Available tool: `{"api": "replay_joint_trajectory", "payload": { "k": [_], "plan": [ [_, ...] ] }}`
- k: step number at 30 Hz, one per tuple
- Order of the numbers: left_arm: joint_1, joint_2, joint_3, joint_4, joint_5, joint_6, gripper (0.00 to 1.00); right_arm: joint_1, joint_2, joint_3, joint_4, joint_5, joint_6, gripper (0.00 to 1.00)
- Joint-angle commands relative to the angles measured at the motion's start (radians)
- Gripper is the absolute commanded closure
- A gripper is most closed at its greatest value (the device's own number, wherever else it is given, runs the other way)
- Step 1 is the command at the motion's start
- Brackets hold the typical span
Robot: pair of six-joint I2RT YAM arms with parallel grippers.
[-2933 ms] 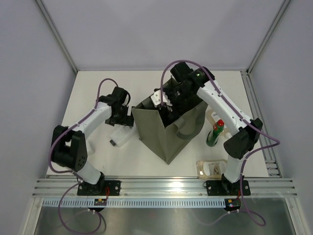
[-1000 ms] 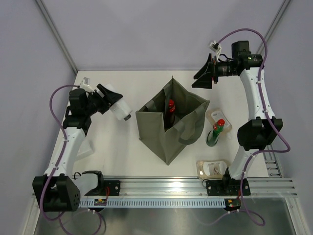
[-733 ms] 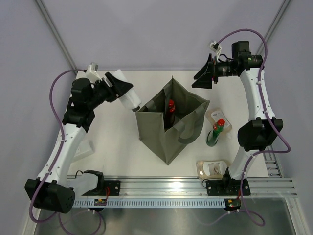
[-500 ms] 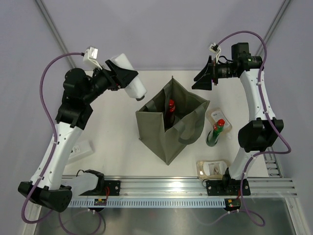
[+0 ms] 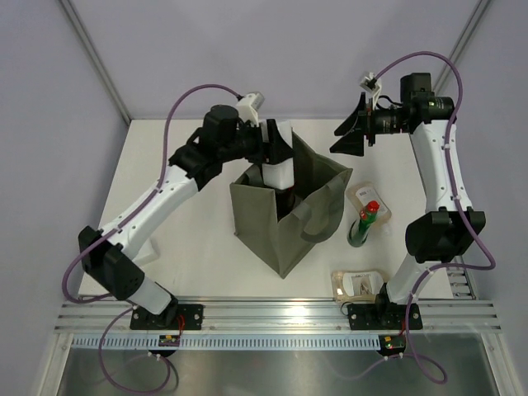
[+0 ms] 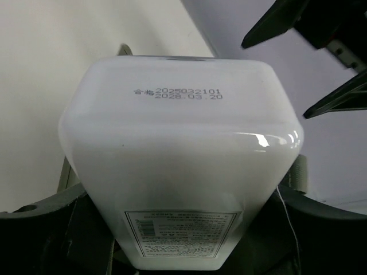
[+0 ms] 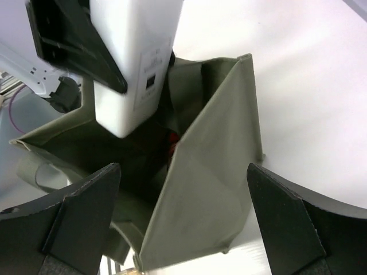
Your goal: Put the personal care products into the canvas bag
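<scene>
My left gripper (image 5: 274, 153) is shut on a white bottle (image 5: 280, 175) and holds it over the open mouth of the canvas bag (image 5: 285, 223). In the left wrist view the white bottle (image 6: 178, 143) fills the frame between the fingers of the left gripper (image 6: 183, 252). The right wrist view shows the white bottle (image 7: 137, 63) above the canvas bag (image 7: 212, 172), with a bit of a red bottle (image 7: 172, 148) inside. My right gripper (image 5: 355, 136) (image 7: 183, 217) hangs open and empty, high at the back right. A dark green red-capped bottle (image 5: 363, 224) stands right of the bag, a beige pouch (image 5: 363, 196) behind it.
A clear pouch-like pack (image 5: 356, 283) lies at the front right by the right arm's base. A small white flat thing (image 5: 151, 245) lies at the left under my left arm. An aluminium rail (image 5: 272, 312) runs along the near edge.
My left arm has swung the white bottle from the back left across to above the bag's opening. The right gripper has moved from over the bag out to the back right and stays open.
</scene>
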Motion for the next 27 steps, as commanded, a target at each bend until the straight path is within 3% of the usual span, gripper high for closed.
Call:
{"api": "replay_joint_trajectory", "payload": {
  "k": [1, 5, 6, 12, 19, 20, 27],
  "plan": [
    [-0.071, 0.005, 0.165, 0.069, -0.079, 0.123, 0.96, -0.036, -0.037, -0.018, -0.025, 0.021, -0.057, 0.00],
    [-0.126, 0.036, 0.177, 0.018, -0.142, 0.196, 0.80, -0.062, -0.032, -0.062, -0.033, 0.073, -0.109, 0.00],
    [-0.140, 0.041, 0.172, -0.003, -0.167, 0.208, 0.62, -0.067, -0.031, -0.070, -0.033, 0.084, -0.127, 0.00],
    [-0.159, 0.032, 0.123, -0.034, -0.188, 0.272, 0.27, -0.088, -0.012, -0.111, -0.051, 0.176, -0.237, 0.00],
    [-0.159, 0.001, 0.106, -0.065, -0.237, 0.320, 0.14, -0.093, 0.000, -0.115, -0.073, 0.165, -0.268, 0.00],
    [-0.159, -0.005, 0.108, -0.068, -0.245, 0.323, 0.06, -0.093, 0.000, -0.115, -0.074, 0.162, -0.268, 0.01],
    [-0.159, -0.031, 0.105, -0.089, -0.282, 0.360, 0.01, -0.093, -0.002, -0.110, -0.126, 0.211, -0.340, 0.01]
  ]
}}
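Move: The white bottle is still clamped in the left hand. The bag it is headed for has its middle about 7 cm back, 4 cm right and 18 cm below; a red bottle already inside stands roughly 4 cm back, 3 cm right and 15 cm down. From the empty right hand, the green bottle is some 13 cm back, 4 cm right and 25 cm below, the bag 10 cm back, 16 cm left and 19 cm down. The white bottle, already over the bag's mouth, is carried about 3 cm right, slightly back and 3 cm down by the left hand while its wrist turns some 15 to 20 degrees. The fingers then open fully and let go, and the empty hand rises about 3 cm, easing back left. The open right hand backs off from the bag, sinking about 6 cm and going 5 cm right. ##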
